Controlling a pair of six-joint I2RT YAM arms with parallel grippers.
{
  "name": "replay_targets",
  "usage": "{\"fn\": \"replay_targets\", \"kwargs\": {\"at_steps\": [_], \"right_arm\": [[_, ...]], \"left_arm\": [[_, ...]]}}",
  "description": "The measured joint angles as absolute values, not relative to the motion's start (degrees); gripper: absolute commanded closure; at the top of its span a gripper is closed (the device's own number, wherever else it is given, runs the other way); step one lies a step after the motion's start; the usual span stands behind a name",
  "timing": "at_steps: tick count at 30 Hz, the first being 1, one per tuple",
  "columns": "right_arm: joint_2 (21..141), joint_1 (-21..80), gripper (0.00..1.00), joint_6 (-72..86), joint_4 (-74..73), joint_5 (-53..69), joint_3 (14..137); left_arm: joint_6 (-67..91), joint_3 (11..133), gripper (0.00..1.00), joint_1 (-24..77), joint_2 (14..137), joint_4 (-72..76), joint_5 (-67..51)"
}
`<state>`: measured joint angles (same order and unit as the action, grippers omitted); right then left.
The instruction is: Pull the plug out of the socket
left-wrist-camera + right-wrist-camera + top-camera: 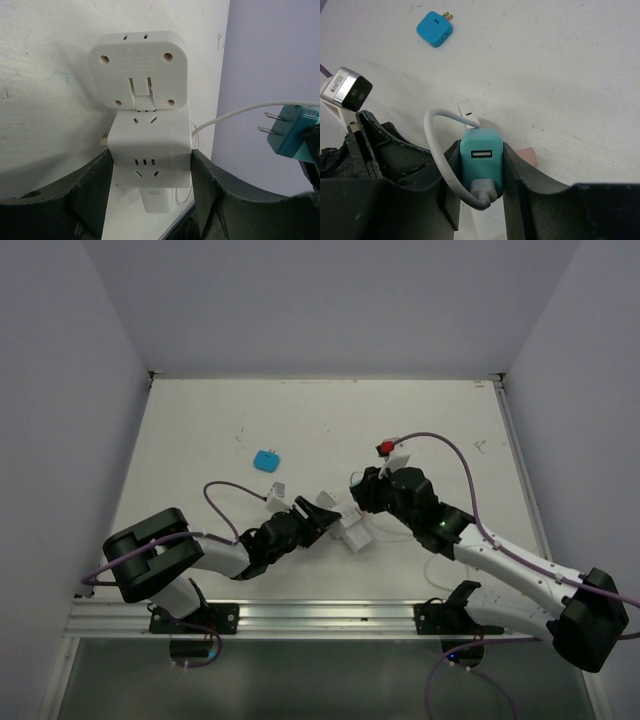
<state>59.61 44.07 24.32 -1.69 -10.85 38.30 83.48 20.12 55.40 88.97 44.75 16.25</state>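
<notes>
The socket (150,150), a white cube with slot holes on its faces and a pinkish-tan block on its left side, sits between the fingers of my left gripper (150,160), which is shut on it. A white rounded-square adapter (139,70) stands against its far side. The plug (481,157) is a teal charger with a grey USB cable, clamped in my right gripper (481,150). In the left wrist view the plug (290,132) hangs off to the right of the socket with both prongs bare. The two grippers, left (328,518) and right (358,492), meet at mid-table.
A second blue charger (267,460) lies loose on the table to the back left. A red-topped piece (383,448) sits behind the right gripper. A small white charger (156,200) lies under the socket. White walls enclose the table.
</notes>
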Motion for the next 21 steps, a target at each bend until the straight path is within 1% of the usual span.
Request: {"fn": "replay_targets", "kwargs": {"at_steps": [2,5,11,16,21], "right_arm": [[59.6,43.5,1.0,24.2,-1.7,-11.4,38.3],[59.6,40.1,1.0,24.3,-2.2,-11.4,38.5],[60.4,26.2,1.0,25.6,-2.4,-7.4,39.1],[68.2,17.0,1.0,28.2,0.8,-1.9,41.7],[80.9,12.1,1.0,31.9,6.0,4.9,45.5]], "left_arm": [[83.4,20.1,1.0,55.4,88.8,44.7,16.5],[82.8,19.8,1.0,55.4,88.1,44.3,17.1],[79.0,18.5,1.0,55.1,85.9,43.7,18.5],[76.9,16.5,1.0,53.5,84.0,44.4,18.3],[75.4,14.3,1.0,51.2,82.7,46.3,17.2]]}}
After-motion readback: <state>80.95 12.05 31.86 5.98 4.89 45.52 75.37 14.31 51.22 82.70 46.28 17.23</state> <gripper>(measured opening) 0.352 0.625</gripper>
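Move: The teal plug, already free, is in the right fingers; the open table it is carried towards lies roughly 18 cm ahead, 11 cm to the right and 15 cm below. From that hand, the white socket is about 6 cm back, 2 cm left and 9 cm down. The left fingers grip the socket; from them the teal plug is some 5 cm ahead, 5 cm right and 9 cm up, and the blue plug about 20 cm ahead, 19 cm left and 5 cm down. Carry the teal plug away from the socket with the right gripper: sweep it forward and to the right, about 17 cm in all, level at first, then sinking some 5 cm while the wrist swings about 20 degrees clockwise and tips down. Keep both grips shut as they are, and draw the left gripper with the socket about 4 cm left. ##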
